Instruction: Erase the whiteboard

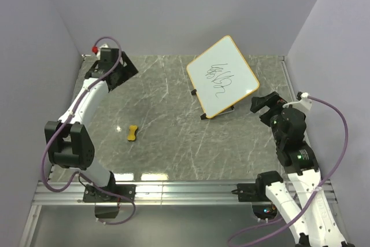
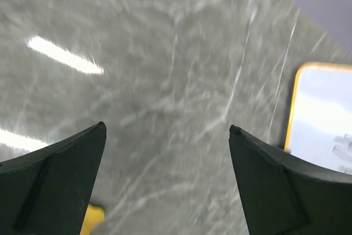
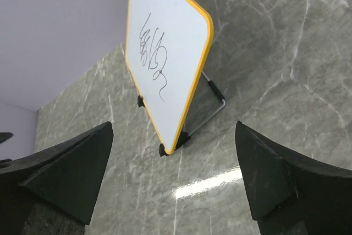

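The whiteboard (image 1: 222, 75) stands tilted on its wire stand at the back right of the table, orange-framed, with black scribbles on it. It also shows in the right wrist view (image 3: 162, 53) and at the right edge of the left wrist view (image 2: 324, 111). The yellow bone-shaped eraser (image 1: 133, 133) lies on the table at the left middle; a corner of it shows in the left wrist view (image 2: 93, 218). My left gripper (image 1: 128, 66) is open and empty at the back left, high above the table. My right gripper (image 1: 264, 101) is open and empty, just right of the whiteboard.
The grey marble tabletop (image 1: 167, 143) is enclosed by pale walls on the left, back and right. An aluminium rail (image 1: 185, 188) runs along the near edge by the arm bases.
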Available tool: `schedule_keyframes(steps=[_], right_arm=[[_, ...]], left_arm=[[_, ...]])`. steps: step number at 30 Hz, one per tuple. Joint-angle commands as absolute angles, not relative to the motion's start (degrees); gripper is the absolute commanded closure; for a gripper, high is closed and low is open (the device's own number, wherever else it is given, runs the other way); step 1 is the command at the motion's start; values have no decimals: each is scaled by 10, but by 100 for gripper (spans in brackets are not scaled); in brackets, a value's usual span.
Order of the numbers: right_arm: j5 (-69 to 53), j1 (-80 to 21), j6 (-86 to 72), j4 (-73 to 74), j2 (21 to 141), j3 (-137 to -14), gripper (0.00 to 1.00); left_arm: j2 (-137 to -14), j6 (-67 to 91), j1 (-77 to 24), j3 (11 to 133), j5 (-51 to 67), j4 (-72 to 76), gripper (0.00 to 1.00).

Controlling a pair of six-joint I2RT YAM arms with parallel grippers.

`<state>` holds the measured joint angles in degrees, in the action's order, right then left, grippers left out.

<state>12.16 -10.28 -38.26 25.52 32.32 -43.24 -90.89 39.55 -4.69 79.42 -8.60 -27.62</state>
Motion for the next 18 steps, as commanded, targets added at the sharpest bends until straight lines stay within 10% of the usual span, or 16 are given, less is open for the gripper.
schedule_keyframes(steps=[1,18], right_arm=[[148,-113,-373,276,301,-463,2],[119,-127,-349,335,315,-470,2]], left_arm=[[-867,417,-71,831,-114,-376,1],[-754,380,-71,513,-4,-352,0]])
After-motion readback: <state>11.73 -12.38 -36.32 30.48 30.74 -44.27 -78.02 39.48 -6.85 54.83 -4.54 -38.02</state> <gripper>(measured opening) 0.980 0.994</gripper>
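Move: The yellow-and-black eraser lies behind the open left gripper, roughly 12 cm back towards the base, about 2 cm to its right and some 19 cm below. The tilted whiteboard's middle is far off to that gripper's right, about 45 cm, some 10 cm farther out and 9 cm lower. From the right hand the eraser lies around 50 cm to the left, 6 cm ahead and 25 cm below. Draw the left gripper back towards the eraser by about 15 cm, nearly level at first, then sinking ever more steeply to come down some 11 cm. Tip the fingers about 20 degrees farther down as you go, and keep them wide open and clear above the eraser. ##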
